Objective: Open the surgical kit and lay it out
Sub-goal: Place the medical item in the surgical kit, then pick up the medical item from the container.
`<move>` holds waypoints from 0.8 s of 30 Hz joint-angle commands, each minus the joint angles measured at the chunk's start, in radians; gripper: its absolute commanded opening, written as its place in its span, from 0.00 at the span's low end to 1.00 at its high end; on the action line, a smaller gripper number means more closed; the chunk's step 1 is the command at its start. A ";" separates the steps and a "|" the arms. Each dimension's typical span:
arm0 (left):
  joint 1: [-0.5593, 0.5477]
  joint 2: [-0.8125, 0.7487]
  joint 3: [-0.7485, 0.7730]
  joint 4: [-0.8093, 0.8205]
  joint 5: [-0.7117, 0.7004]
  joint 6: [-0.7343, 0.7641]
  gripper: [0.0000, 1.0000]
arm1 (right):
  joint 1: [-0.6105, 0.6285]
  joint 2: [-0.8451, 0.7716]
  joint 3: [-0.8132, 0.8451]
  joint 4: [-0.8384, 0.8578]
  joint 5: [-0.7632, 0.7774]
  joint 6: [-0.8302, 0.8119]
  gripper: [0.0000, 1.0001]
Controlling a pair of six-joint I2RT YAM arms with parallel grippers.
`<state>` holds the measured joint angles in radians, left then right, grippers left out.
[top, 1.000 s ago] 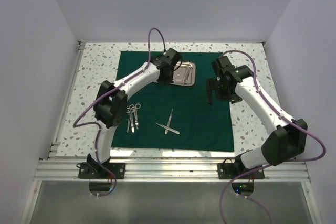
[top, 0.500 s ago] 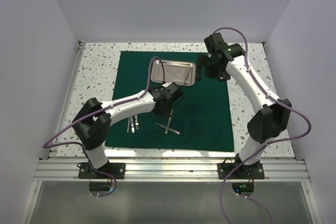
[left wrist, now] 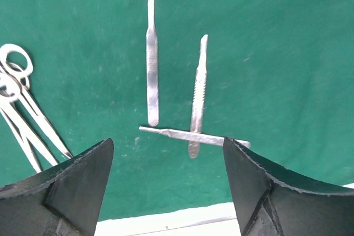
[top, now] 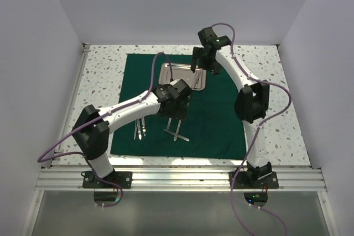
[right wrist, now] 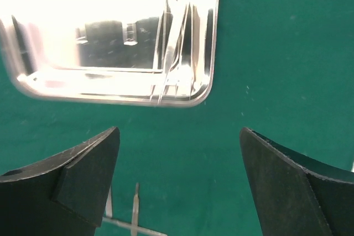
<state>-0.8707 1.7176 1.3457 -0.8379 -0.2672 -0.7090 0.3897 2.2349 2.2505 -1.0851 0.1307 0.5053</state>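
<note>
The dark green cloth [top: 221,120] lies spread flat on the table. The steel tray [top: 182,74] sits on its far middle and holds slim steel instruments [right wrist: 171,53]. The tray also fills the top of the right wrist view [right wrist: 110,89]. Three slim steel handles [left wrist: 197,89] lie on the cloth near the front, one crossing under another. Ring-handled scissors and forceps [top: 140,125] lie to their left. My left gripper [top: 176,111] is open and empty just above the handles. My right gripper [top: 194,67] is open and empty over the tray's far right edge.
The speckled table top [top: 105,64] shows around the cloth. A raised metal rail [top: 72,103] runs along the left side and an aluminium frame [top: 182,178] along the front. White walls close in the back and sides.
My left gripper has moved from the tray toward the front, over the slim handles. My right gripper has swung from the cloth's right side to the tray's far right edge.
</note>
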 commanded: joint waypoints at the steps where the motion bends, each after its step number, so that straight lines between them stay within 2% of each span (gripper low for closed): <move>1: 0.010 -0.042 0.117 -0.070 -0.032 0.057 0.84 | -0.005 0.060 0.076 -0.021 0.004 0.041 0.90; 2: 0.024 -0.049 0.127 -0.079 -0.033 0.063 0.84 | -0.005 0.080 0.084 -0.024 0.009 0.041 0.88; 8: 0.133 -0.090 0.115 -0.070 0.022 0.112 0.84 | -0.005 0.167 0.115 -0.022 0.026 0.042 0.56; 9: 0.145 -0.090 0.110 -0.069 0.029 0.118 0.84 | -0.005 0.178 0.118 -0.018 0.023 0.042 0.48; 10: 0.168 -0.089 0.104 -0.069 0.040 0.129 0.83 | -0.005 0.195 0.119 -0.019 0.024 0.042 0.46; 12: 0.183 -0.078 0.104 -0.063 0.046 0.144 0.83 | -0.005 0.215 0.130 -0.025 0.027 0.042 0.42; 24: 0.237 -0.026 0.132 -0.058 0.051 0.243 0.82 | -0.005 0.347 0.184 -0.013 0.060 0.047 0.36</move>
<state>-0.6556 1.6875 1.4494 -0.8852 -0.2272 -0.5179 0.3897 2.5526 2.3882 -1.1027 0.1650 0.5388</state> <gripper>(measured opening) 0.820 0.377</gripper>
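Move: The medical item among the thin instruments at the tray's right end has its middle about 5 cm ahead of the right hand, 1 cm to its left and 14 cm below; the tray's middle is level with it, some 7 cm farther left. The just-laid scalpel lies roughly 18 cm back and 12 cm left of the right hand, at similar depth. From the left hand, the item is about 27 cm ahead, 11 cm to the right and 9 cm below. Down almost straight, by about 12 cm, the right hand sinks into the near right corner of the tray, its fingers tipping some 10 degrees nearer to vertical and narrowing from wide open to less than half around the near ends of the instruments. The left hand, empty and wide open, draws away from the just-laid scalpel, going forward and left by 5 to 6 cm each and ending about 4 cm higher. ##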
